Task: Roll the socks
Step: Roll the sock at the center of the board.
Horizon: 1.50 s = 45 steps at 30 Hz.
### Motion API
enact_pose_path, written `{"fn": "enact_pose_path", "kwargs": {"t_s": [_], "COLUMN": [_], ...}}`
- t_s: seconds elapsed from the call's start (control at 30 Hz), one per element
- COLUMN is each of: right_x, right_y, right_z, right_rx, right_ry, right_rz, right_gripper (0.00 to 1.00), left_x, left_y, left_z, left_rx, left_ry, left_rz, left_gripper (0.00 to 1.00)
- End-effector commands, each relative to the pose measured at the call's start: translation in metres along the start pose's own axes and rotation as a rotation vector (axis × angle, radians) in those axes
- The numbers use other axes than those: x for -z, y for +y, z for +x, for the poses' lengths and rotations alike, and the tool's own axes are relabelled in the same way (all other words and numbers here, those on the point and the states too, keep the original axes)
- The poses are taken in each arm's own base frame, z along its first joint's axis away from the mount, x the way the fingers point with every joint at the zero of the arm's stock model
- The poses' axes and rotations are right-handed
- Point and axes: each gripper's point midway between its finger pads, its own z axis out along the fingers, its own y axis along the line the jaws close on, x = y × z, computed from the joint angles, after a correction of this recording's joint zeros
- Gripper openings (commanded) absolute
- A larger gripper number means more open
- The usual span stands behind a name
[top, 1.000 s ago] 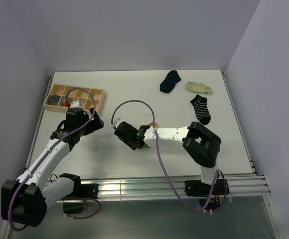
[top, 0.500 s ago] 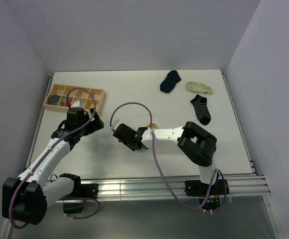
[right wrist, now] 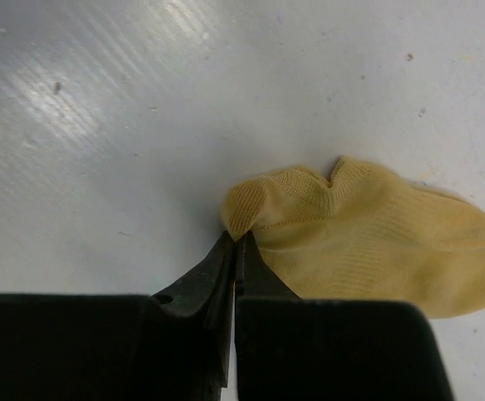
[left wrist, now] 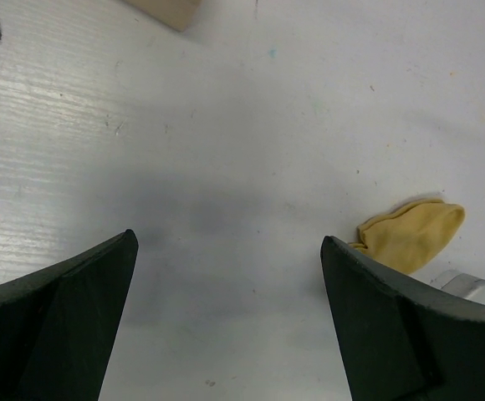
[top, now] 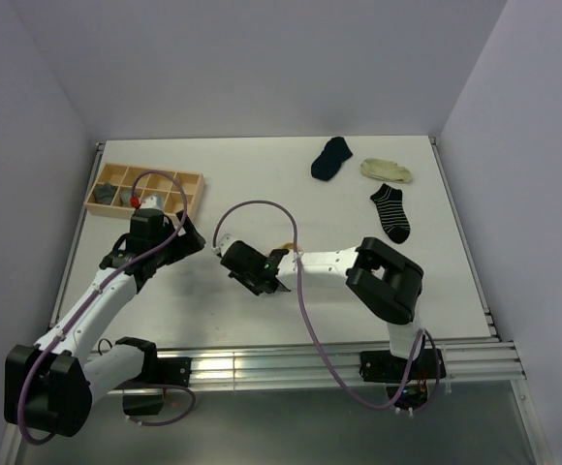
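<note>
A mustard-yellow sock point(right wrist: 376, 242) lies flat on the white table, and only a sliver of it point(top: 290, 242) shows in the top view beside the right wrist. My right gripper point(right wrist: 237, 238) is shut on a pinched fold at the sock's left edge. The same sock point(left wrist: 414, 234) shows past the right finger in the left wrist view. My left gripper point(left wrist: 230, 242) hovers open over bare table to the left of it, holding nothing. A navy sock point(top: 330, 158), a cream sock point(top: 386, 170) and a black-and-white striped sock point(top: 390, 211) lie at the back right.
A wooden compartment tray point(top: 192, 178) stands at the back left, with a dark grey roll point(top: 107, 194) in one cell. A purple cable point(top: 262, 203) loops above the right wrist.
My right gripper's jaws have closed onto the yellow sock's edge, and the wrist has shifted slightly left. The left arm has stayed in place and open.
</note>
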Motion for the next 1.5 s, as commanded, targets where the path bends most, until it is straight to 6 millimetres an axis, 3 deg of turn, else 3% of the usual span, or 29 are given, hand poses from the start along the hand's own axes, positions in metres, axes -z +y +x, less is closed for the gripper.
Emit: {"fn": "enact_pose_path", "kwargs": {"t_s": [0.0,0.3,0.6,0.93,1.2,1.47], "right_x": [0.002,0.024,0.031,0.016,0.007,0.004], "right_y": [0.035,0.056,0.038,0.017,0.008,0.005], "right_z": [0.029,-0.002,-0.008,0.008,0.010,0.009], "right_rx": [-0.049,-0.317,-0.616,-0.785,-0.749,-0.742], "right_ry": [0.085,-0.009,-0.062,-0.049,-0.042,-0.045], "right_rz": [-0.204,-0.565,-0.836,-0.891,-0.811,-0.785], "right_gripper": [0.00,0.00,0.00,0.00,0.01,0.02], "left_x": [0.002,-0.003,-0.006,-0.013,-0.027,-0.039], "left_y": [-0.016,-0.036,-0.052,-0.071,-0.084,-0.101], "left_z": [-0.007,0.030,0.076,0.106,0.134,0.144], "left_rx": [0.037,0.093,0.098,0.137,0.171,0.167], "left_ry": [-0.022,0.062,0.169,0.264,0.377,0.426], "left_rz": [0.079,0.153,0.166,0.183,0.154,0.151], "left_gripper": [0.97,0.93,0.88,0.79,0.69,0.62]}}
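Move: The right fingers already pinch the mustard sock's near-left end. Its middle lies about 6 cm ahead of that hand and 4 cm to its right, a centimetre below. From the empty left hand, the sock's middle is some 20 cm right and 3 cm ahead, 11 cm down; its pinched end is some 16 cm right and 3 cm back. The wooden box sits about 25 cm ahead and 16 cm left of the left hand, 9 cm below. Rightward, down and back, the left hand travels some 15 cm right, 8 cm down and 5 cm back to the sock's pinched end, tipping steeper while its open fingers close by about a third. The right hand keeps its pinch low over the board, drawing back with a leftward arc and return, swinging and rolling some 65 degrees until its fingers point left and down, then holds. ##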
